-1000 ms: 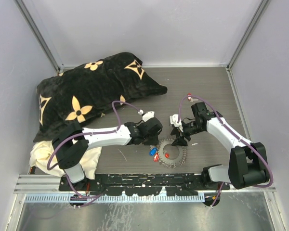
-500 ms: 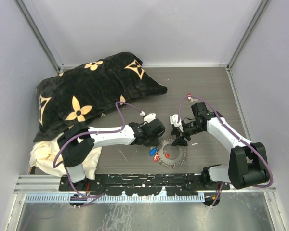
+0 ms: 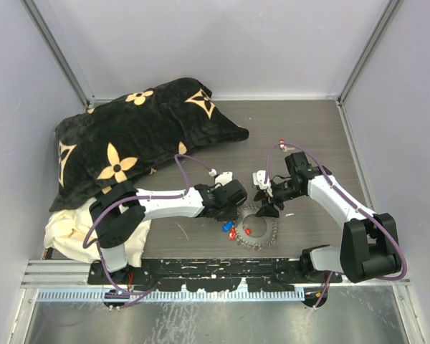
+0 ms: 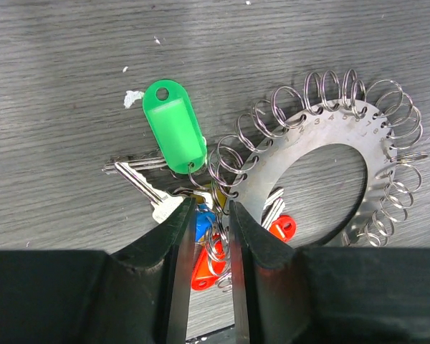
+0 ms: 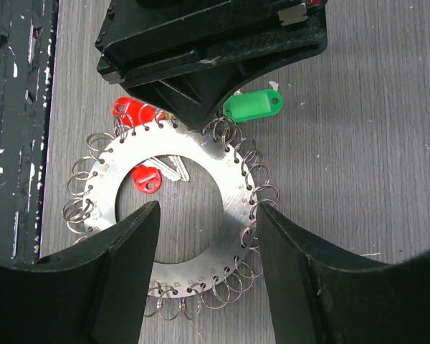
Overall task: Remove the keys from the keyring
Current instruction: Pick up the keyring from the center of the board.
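Observation:
The keyring [image 4: 322,165] is a flat silver disc with a round hole and small wire rings all along its rim, lying on the table [image 3: 301,136]. Keys hang at its left: a green tag [image 4: 173,136], a silver key [image 4: 147,190], blue [image 4: 204,223] and orange [image 4: 203,269] heads. A red head [image 5: 146,179] lies in the hole. My left gripper [image 4: 210,208] is open only narrowly, with a wire ring and the blue and orange heads in the gap. My right gripper [image 5: 208,209] is part open above the keyring [image 5: 172,208], one finger over the hole, one over the rim.
A black pillow with tan flower marks [image 3: 136,143] fills the back left, and a cream cloth [image 3: 68,229] lies at the near left. Both grippers [image 3: 238,209] [image 3: 266,209] crowd the keyring [image 3: 256,228] near the front rail [image 3: 201,271]. White walls enclose the table.
My left arm has come down, bringing its gripper onto the keyring's left rim, and its jaws have narrowed slightly. The right arm and the keyring have stayed put.

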Available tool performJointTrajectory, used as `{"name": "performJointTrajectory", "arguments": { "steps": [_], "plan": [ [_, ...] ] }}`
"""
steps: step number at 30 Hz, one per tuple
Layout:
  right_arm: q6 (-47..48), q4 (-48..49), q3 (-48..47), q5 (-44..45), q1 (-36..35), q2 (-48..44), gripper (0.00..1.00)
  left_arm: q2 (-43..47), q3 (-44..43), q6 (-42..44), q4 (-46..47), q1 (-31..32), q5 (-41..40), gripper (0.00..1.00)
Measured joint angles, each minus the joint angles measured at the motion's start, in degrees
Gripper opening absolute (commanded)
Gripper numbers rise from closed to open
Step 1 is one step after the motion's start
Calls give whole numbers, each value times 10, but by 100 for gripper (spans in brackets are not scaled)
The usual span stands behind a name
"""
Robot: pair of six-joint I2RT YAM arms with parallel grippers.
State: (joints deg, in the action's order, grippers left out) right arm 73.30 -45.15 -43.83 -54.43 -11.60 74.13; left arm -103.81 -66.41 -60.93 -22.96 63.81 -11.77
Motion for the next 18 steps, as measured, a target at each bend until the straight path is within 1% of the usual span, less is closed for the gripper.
{"name": "performJointTrajectory", "arguments": {
  "steps": [9,12,15,18],
  "plan": [
    [1,-2,0,0,0,-4,62,-2,0,-4,9,0,4,10],
    [1,-4,0,0,0,-4,62,-2,0,-6,20,0,6,7],
    [1,-5,0,0,0,-4,62,-2,7,-7,39,0,6,1],
    [2,-8,-2,-1,0,-4,62,8,25,-9,58,-1,6,0]
  ]
}}
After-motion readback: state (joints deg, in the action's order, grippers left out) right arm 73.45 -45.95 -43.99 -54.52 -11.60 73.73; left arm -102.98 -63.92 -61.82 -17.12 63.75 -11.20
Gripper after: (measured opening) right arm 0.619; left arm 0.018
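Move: The keyring's middle lies about 7 cm to the right of the left fingertips and 2 cm back, roughly 1 cm lower; the bunched rings on its left rim are right under the tips. The blue tag is about 1 cm back and 1 cm left, the red tag some 4 cm straight back, and the green tag about 4 cm ahead and 1 cm left. From the right hand, the keyring's middle is about 3 cm back, 1 cm left and 6 cm below. Shutting from roughly a quarter open to nearly closed, the left fingers, still pointing steeply down, close in on the bunched rings at the keyring's left rim. Midway through, the hand starts to slide about 1 cm right, towards the keyring's middle, with barely any lift and a tilt of under 5 degrees. ##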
